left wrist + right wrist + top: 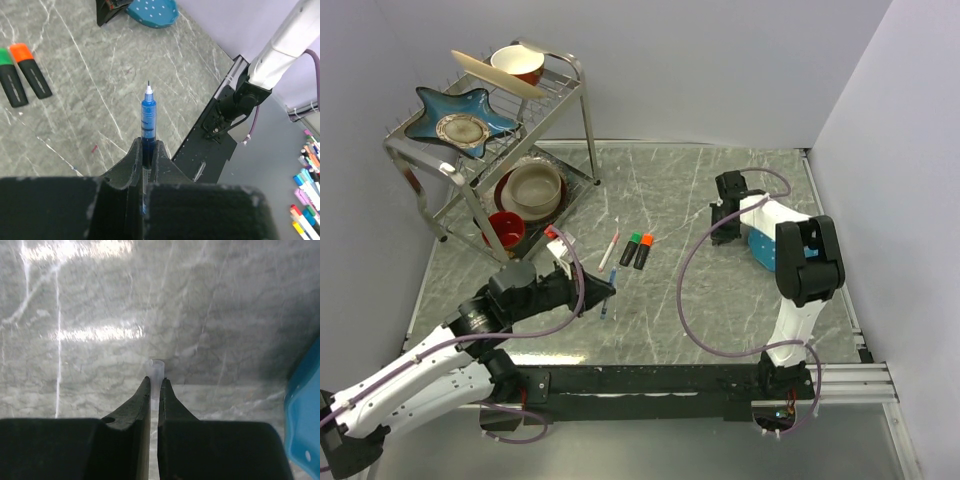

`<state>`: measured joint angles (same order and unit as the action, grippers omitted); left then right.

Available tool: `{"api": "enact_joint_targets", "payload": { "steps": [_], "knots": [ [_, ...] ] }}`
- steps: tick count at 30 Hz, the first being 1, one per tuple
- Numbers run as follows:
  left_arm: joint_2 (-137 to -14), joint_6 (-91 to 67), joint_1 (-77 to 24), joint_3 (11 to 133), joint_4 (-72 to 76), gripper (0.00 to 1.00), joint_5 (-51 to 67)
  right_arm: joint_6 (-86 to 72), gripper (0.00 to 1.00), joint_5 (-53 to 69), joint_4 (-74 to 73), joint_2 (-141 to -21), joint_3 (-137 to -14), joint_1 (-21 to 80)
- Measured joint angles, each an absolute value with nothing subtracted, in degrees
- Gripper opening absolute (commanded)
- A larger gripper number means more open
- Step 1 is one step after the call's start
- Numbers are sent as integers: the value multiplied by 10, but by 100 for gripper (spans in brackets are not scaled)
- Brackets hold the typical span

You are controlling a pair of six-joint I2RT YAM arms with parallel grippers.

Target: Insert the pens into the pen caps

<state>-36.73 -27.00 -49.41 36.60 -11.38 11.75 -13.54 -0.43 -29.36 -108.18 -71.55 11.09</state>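
Observation:
My left gripper (146, 145) is shut on the thin dark-blue pen (148, 116), whose bare tip sticks out past the fingertips above the table; in the top view that gripper (605, 289) hovers near the table's front centre. Two black highlighters lie side by side, one with a green cap (631, 247) (10, 80) and one with an orange cap (643, 250) (31, 70). A thin white-pink pen (610, 249) lies left of them. My right gripper (155, 381) (722, 212) is shut on a pale, see-through pen cap (156, 369) low over the marble surface.
A metal dish rack (585, 120) holding bowls and plates stands at the back left. A blue-and-white dotted object (760, 240) (152, 11) (305, 425) lies right beside my right gripper. Purple cables loop over the table between the arms.

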Motion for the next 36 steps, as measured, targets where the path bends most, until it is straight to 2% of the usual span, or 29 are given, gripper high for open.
{"api": "enact_joint_targets", "payload": {
  "steps": [10,17,21,31,36],
  "knots": [
    [-393,-323,-494,324,-48,1,124,-168,0,8,-270,-994,-639,117],
    [-500,-374,-494,269,48,1,162,-209,0,51,-216,-873,-531,149],
    [-565,-400,-494,256,111,1,193,-245,0,71,-179,-788,-471,202],
    [-633,-450,-494,247,257,1,226,-382,0,65,-52,-597,-389,379],
    [-640,-473,-494,243,296,1,231,-426,0,57,-17,-552,-370,391]
  ]
}}
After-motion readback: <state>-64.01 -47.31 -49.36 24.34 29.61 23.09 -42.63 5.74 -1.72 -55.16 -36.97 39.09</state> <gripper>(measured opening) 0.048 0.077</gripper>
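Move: The left hand, with the blue pen gripped tip up, has the clear pen cap about 25 cm ahead, 29 cm right and 22 below. The orange marker is 20 cm ahead, 8 right of that hand. From the right hand, shut on the cap near the table, the pen is 25 cm back, 29 left and 22 up; the orange marker lies 4 cm back, 22 left, and the green marker 4 back, 26 left, both about level. Right hand carries the cap some 28 cm up, left and back; left brings the pen rightward and down, tilting. ##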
